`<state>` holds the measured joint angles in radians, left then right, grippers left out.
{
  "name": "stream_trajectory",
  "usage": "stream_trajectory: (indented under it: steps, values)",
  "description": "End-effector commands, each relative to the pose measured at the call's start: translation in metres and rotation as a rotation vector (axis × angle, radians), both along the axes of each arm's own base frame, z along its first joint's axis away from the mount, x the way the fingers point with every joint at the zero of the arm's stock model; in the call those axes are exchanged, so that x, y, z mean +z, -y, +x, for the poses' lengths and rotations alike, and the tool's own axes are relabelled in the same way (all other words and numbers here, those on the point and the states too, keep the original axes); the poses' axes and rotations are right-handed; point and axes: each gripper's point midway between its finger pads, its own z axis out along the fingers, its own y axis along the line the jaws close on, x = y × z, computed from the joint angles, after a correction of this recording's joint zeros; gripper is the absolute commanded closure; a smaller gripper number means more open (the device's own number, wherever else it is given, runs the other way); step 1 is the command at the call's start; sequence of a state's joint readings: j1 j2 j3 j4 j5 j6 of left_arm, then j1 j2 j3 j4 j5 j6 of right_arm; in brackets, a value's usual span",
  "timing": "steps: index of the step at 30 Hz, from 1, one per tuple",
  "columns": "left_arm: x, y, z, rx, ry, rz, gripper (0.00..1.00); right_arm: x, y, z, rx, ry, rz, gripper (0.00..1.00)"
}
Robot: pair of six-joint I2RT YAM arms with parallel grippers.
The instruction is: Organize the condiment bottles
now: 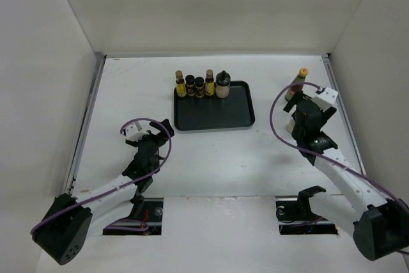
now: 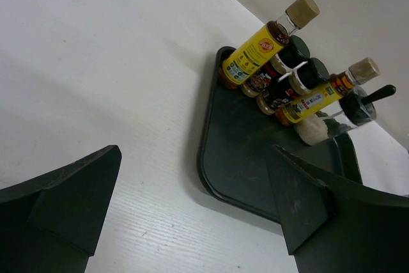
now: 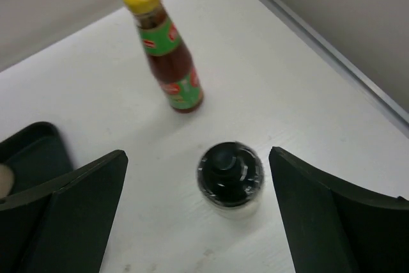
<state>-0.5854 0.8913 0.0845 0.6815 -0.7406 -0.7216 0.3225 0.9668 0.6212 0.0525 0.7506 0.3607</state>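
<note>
Several condiment bottles stand in a row along the back edge of the black tray (image 1: 217,114). Among them are slim brown ones with yellow labels (image 1: 180,85) and a squat whitish one with a black cap (image 1: 222,85). At the right, off the tray, stands the red bottle (image 3: 169,52) with green neck and yellow cap. In front of it stands a second squat black-capped bottle (image 3: 230,177). My right gripper (image 3: 197,161) is open above that bottle, one finger on each side, neither touching. My left gripper (image 2: 195,202) is open and empty near the tray's front left corner.
White walls enclose the table on the left, back and right. A metal strip (image 3: 332,55) runs along the right edge, close to the red bottle. The tray's right corner (image 3: 35,148) lies just left of my right gripper.
</note>
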Motion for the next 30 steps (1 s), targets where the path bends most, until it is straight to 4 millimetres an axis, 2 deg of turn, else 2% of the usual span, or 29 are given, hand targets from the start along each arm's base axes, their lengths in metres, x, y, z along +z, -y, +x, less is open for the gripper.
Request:
stream_trajectory:
  steps: [1, 7, 12, 15, 17, 21, 23, 25, 28, 30]
  values:
    - [0.013, 0.007, 0.002, -0.02, 0.048, -0.044, 0.0, -0.024, 0.016, -0.01, -0.067, -0.066, 0.013, 0.0]
    - [0.013, 0.006, 0.002, -0.016, 0.047, -0.043, 0.0, -0.045, 0.018, 0.02, -0.015, -0.103, 0.078, 0.03]
    - [0.016, 0.005, 0.001, -0.017, 0.061, -0.052, 0.0, -0.063, 0.025, 0.026, -0.031, -0.138, 0.102, 0.06]
    - [0.013, 0.004, 0.002, -0.014, 0.049, -0.045, 0.0, -0.071, 0.024, 0.029, -0.03, -0.157, 0.105, 0.17]
    - [0.015, 0.007, 0.002, -0.026, 0.055, -0.051, 0.0, -0.068, 0.023, 0.033, -0.028, -0.139, 0.108, 0.31]
    - [0.01, 0.007, 0.003, -0.021, 0.039, -0.041, 0.0, -0.064, 0.022, 0.038, -0.026, -0.128, 0.111, 0.46]
    - [0.012, 0.007, 0.003, -0.026, 0.042, -0.045, 0.0, -0.052, 0.022, 0.038, -0.032, -0.098, 0.105, 0.48]
    - [0.014, 0.007, 0.003, -0.026, 0.049, -0.049, 0.0, -0.032, 0.014, 0.039, -0.015, -0.05, 0.099, 0.49]
    - [0.008, 0.007, 0.004, -0.023, 0.03, -0.036, 0.0, 0.008, -0.013, 0.046, 0.062, 0.034, 0.1, 0.48]
    - [0.009, 0.009, 0.005, -0.029, 0.031, -0.039, 0.0, 0.025, -0.04, 0.058, 0.137, 0.06, 0.109, 0.47]
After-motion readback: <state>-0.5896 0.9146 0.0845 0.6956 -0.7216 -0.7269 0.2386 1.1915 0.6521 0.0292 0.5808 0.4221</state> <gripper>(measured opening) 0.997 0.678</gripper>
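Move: The white, black-capped bottle stands about 10 cm below the right hand, some 2 cm ahead and 3 cm to its right. The red sauce bottle is roughly 18 cm ahead of that hand and 2 cm right. The tray's middle lies about 14 cm ahead and 29 cm left, with the bottle already placed there about 20 cm ahead and 27 cm left. From the left hand, the white bottle is about 58 cm right and 5 cm ahead, at nearly its height. The right hand's open fingers close about a third of their range and pinch the white bottle at its black-capped top, after sinking some 9 cm while easing right and slightly forward, the fingertips tipping down nearly 15 degrees. Keeping that grip, the hand then starts up about 2 cm and left 3–4 cm, towards the tray. ##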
